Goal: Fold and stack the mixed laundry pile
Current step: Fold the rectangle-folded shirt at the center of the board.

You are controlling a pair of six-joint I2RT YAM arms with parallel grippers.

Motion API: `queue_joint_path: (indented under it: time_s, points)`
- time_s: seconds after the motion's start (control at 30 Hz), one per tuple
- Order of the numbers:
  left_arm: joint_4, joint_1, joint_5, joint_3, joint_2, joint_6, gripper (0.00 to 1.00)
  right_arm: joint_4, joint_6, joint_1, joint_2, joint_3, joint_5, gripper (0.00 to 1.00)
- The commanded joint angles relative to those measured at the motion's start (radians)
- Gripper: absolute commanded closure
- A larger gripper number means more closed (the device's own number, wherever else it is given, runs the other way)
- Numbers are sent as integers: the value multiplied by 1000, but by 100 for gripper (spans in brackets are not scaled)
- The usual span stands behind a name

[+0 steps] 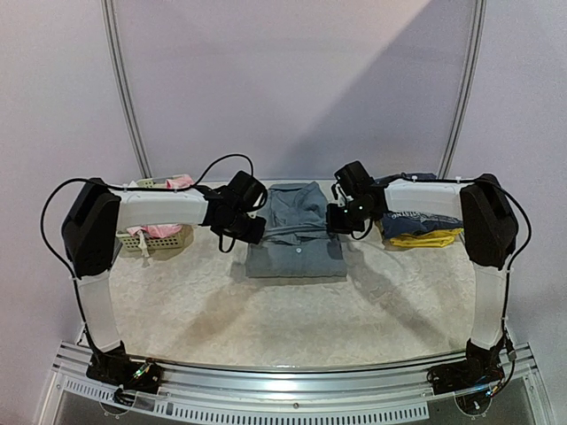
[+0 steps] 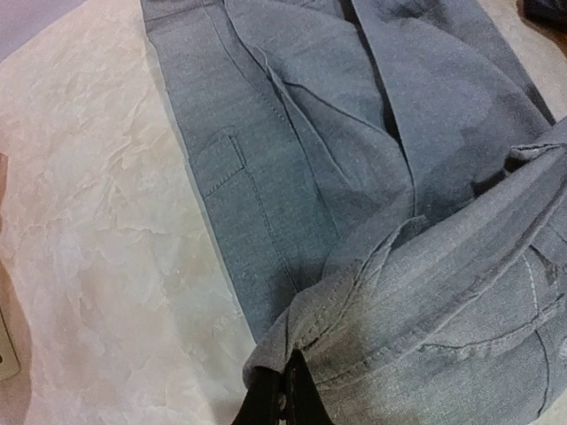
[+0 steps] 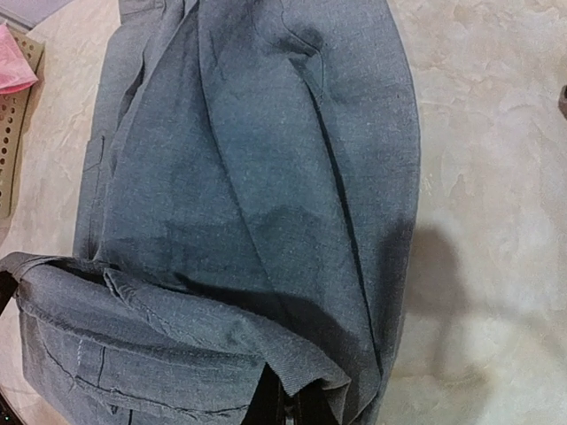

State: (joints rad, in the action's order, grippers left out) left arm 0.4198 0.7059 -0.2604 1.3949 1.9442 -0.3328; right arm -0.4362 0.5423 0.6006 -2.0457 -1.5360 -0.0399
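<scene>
The grey shirt lies partly folded in the middle of the table, one end lifted and doubled over the rest. My left gripper (image 1: 252, 227) is shut on the left corner of that lifted end, and in the left wrist view its black fingers (image 2: 288, 385) pinch a stitched hem of the shirt (image 2: 354, 177). My right gripper (image 1: 337, 219) is shut on the right corner. Its fingertips (image 3: 297, 398) are half hidden under the cloth edge of the shirt (image 3: 257, 177). Pink pieces (image 1: 159, 230) sit in the basket on the left.
A pale lattice basket (image 1: 168, 241) stands at the left behind my left arm, and its rim (image 3: 13, 124) shows in the right wrist view. A stack of navy and yellow cloth (image 1: 421, 230) lies at the right. A pale wall with metal strips at its corners rises behind the table.
</scene>
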Motion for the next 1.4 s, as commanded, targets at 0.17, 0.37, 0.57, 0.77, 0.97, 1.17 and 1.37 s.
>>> queue_joint_path:
  time_s: [0.17, 0.37, 0.57, 0.77, 0.97, 1.17, 1.37]
  points:
    - [-32, -51, 18, 21, 87, 12, 100, -32, -28, -34, -106, -84, -14, 100]
    - [-97, -62, 28, -14, 102, 5, 98, -29, -22, -41, -138, -88, -25, 99]
    - [-132, -63, 22, -44, 83, 2, 96, -26, -18, -41, -146, -93, -47, 98]
    - [-146, -63, 26, -62, 52, 1, 76, -24, -16, -41, -158, -97, -64, 97]
    - [-180, -62, 30, -101, -22, 17, 41, -29, -18, -42, -164, -109, -71, 97]
    - [-155, -50, 45, -126, -120, 61, 5, -36, -24, -41, -180, -125, -78, 97]
    - [-192, -11, 36, -233, -263, 95, 0, -32, -18, -41, -182, -124, -95, 97]
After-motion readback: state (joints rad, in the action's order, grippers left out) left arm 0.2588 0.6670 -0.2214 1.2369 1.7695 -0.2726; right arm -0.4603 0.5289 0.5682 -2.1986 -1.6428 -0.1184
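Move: My left and right hands each still pinch a corner of the shirt's raised edge, about 16 cm apart. The folded shirt's middle lies some 8 cm to my left hand's right and 7 cm to my right hand's left, about 1 cm ahead and 5 cm below both. Its near fold is about 11 cm back from that middle. From my left hand the basket is roughly 25 cm left and 6 cm ahead; from my right, the folded stack is about 20 cm right and 7 cm ahead. I lower both pinched corners together about 4 cm, easing slightly forward, to lay the edge down across the shirt. My left hand then opens wide, lets go of its corner and rises some 8 cm, its fingertips tipping up a little, while my right stays low with its fingers shut on the other corner. ##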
